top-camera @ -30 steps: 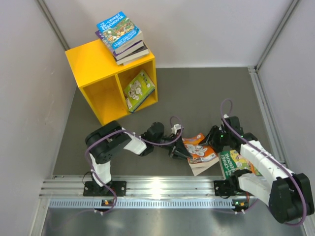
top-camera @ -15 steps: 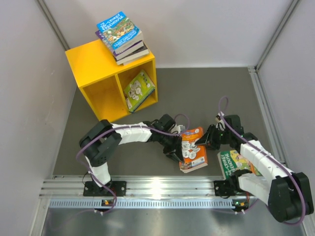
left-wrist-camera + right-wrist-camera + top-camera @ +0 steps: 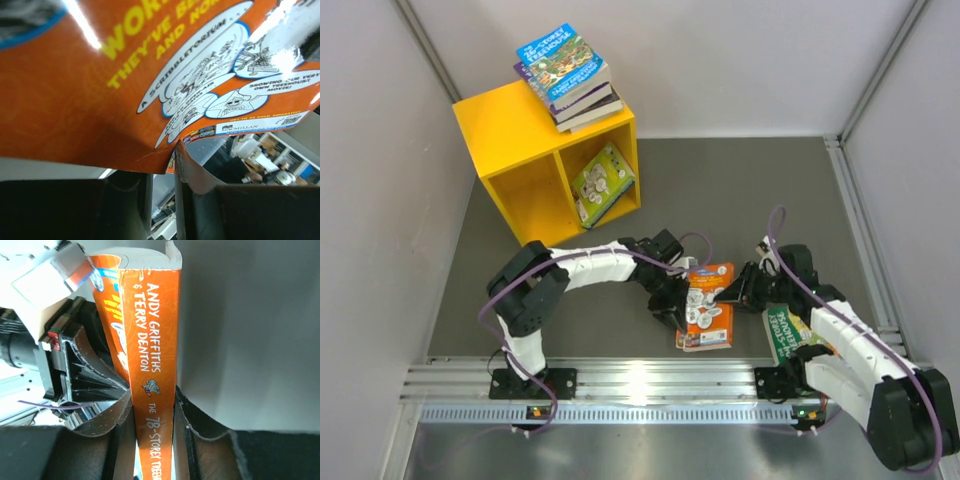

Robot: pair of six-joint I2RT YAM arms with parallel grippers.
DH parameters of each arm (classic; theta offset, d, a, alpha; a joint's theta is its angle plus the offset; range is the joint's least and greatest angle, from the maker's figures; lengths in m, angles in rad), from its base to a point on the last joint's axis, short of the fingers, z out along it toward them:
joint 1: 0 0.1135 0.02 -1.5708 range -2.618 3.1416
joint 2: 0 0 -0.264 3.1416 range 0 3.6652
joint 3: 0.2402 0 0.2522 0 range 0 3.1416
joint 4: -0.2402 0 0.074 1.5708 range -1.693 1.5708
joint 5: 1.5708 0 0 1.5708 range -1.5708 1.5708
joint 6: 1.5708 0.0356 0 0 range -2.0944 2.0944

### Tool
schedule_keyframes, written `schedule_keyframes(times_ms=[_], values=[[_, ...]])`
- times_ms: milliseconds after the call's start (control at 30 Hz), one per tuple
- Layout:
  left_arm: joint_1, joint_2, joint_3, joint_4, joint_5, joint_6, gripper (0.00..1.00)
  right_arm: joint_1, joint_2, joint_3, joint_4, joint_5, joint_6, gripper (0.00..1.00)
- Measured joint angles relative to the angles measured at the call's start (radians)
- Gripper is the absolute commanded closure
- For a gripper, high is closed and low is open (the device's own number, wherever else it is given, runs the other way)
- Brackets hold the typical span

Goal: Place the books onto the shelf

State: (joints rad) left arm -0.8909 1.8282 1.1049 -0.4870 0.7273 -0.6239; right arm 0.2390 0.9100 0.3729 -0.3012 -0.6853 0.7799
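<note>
An orange book (image 3: 706, 303) is held off the table between both arms. My left gripper (image 3: 676, 300) is shut on its cover edge; in the left wrist view the orange book (image 3: 100, 90) fills the top, above the gripper (image 3: 175, 160). My right gripper (image 3: 732, 290) is shut on the spine, and the right wrist view shows the spine (image 3: 155, 355) pinched between its fingers (image 3: 154, 405). A green book (image 3: 788, 330) lies flat under the right arm. The yellow shelf (image 3: 510, 125) stands at the back left, with a lime book (image 3: 603, 183) leaning in its right compartment.
A stack of several books (image 3: 565, 75) sits on top of the shelf near its right end. The shelf's left compartment (image 3: 528, 200) holds nothing I can see. Grey walls close in both sides, and a metal rail (image 3: 640, 385) runs along the near edge.
The orange book was already held up by the left gripper, and has been turned and shifted left. The left gripper moved left and down with it, and the right gripper closed on its spine.
</note>
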Motion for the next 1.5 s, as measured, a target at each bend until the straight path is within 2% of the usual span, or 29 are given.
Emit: schedule_keyframes(times_ms=[67, 100, 167, 200, 233, 400, 567, 633, 767, 933, 1133, 1367, 1500], values=[[-0.002, -0.006, 0.053, -0.083, -0.058, 0.023, 0.88, 0.0, -0.006, 0.012, 0.0, 0.0, 0.002, 1.0], [-0.003, -0.015, 0.082, -0.129, -0.099, 0.031, 0.7, 0.0, -0.006, 0.031, -0.008, 0.0, 0.001, 1.0], [-0.006, -0.053, 0.154, -0.227, -0.22, 0.048, 0.46, 0.0, -0.006, 0.095, -0.043, 0.002, 0.002, 1.0], [-0.005, -0.079, 0.18, -0.252, -0.273, 0.06, 0.08, 0.001, -0.005, 0.135, -0.063, -0.003, 0.009, 1.0], [-0.004, -0.108, 0.214, -0.284, -0.335, 0.068, 0.01, 0.003, -0.003, 0.173, -0.084, 0.0, 0.013, 1.0], [0.009, -0.324, 0.394, -0.446, -0.674, 0.061, 0.01, 0.024, 0.025, 0.389, -0.117, 0.063, 0.085, 1.0], [0.019, -0.509, 0.563, -0.605, -0.933, 0.045, 0.01, 0.122, 0.066, 0.513, -0.002, 0.197, 0.217, 1.0], [0.023, -0.571, 0.605, -0.662, -1.02, 0.034, 0.01, 0.185, 0.124, 0.571, 0.035, 0.252, 0.251, 1.0], [0.026, -0.683, 0.628, -0.763, -1.159, -0.003, 0.01, 0.338, 0.342, 0.758, 0.096, 0.37, 0.286, 1.0], [0.026, -0.86, 0.575, -0.806, -1.265, -0.056, 0.01, 0.446, 0.578, 0.985, 0.121, 0.476, 0.287, 1.0], [0.027, -1.056, 0.55, -0.838, -1.358, -0.096, 0.01, 0.492, 0.782, 1.201, 0.121, 0.581, 0.27, 1.0], [0.027, -1.058, 0.579, -0.861, -1.384, -0.103, 0.01, 0.542, 0.911, 1.38, 0.033, 0.796, 0.195, 1.0], [0.027, -1.06, 0.613, -0.862, -1.387, -0.103, 0.01, 0.602, 0.965, 1.473, -0.016, 0.973, 0.136, 1.0]])
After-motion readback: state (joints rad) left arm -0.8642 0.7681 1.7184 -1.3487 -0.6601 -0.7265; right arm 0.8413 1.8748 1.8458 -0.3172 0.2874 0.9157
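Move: The right hand holds the orange book by its spine, with the book's middle some 3 cm to its left and 2 cm back; it is bound for the shelf's right compartment, about 30 cm ahead, 30 cm left and 10 cm up. The green book leans in there, roughly 27 cm ahead and 27 cm left of the hand, level in height; the empty left compartment is around 25 cm ahead, 44 cm left, 10 cm up. The left hand still pinches the orange book's near left corner; its middle lies about 4 cm ahead, 5 cm right, level. Up first, then left and forward in an arc, the right arm carries the orange book from between the hands to the mouth of the right compartment, a bit over 20 cm each way, keeping its pinch on the spine while the wrist tips the fingers up about 30 degrees and turns a little clockwise. The left fingers open wide to let go of the corner; that hand lifts forward clear, then swings left to about 30 cm off and 35 cm up, turning some 60 degrees counter-clockwise and tipping up. ##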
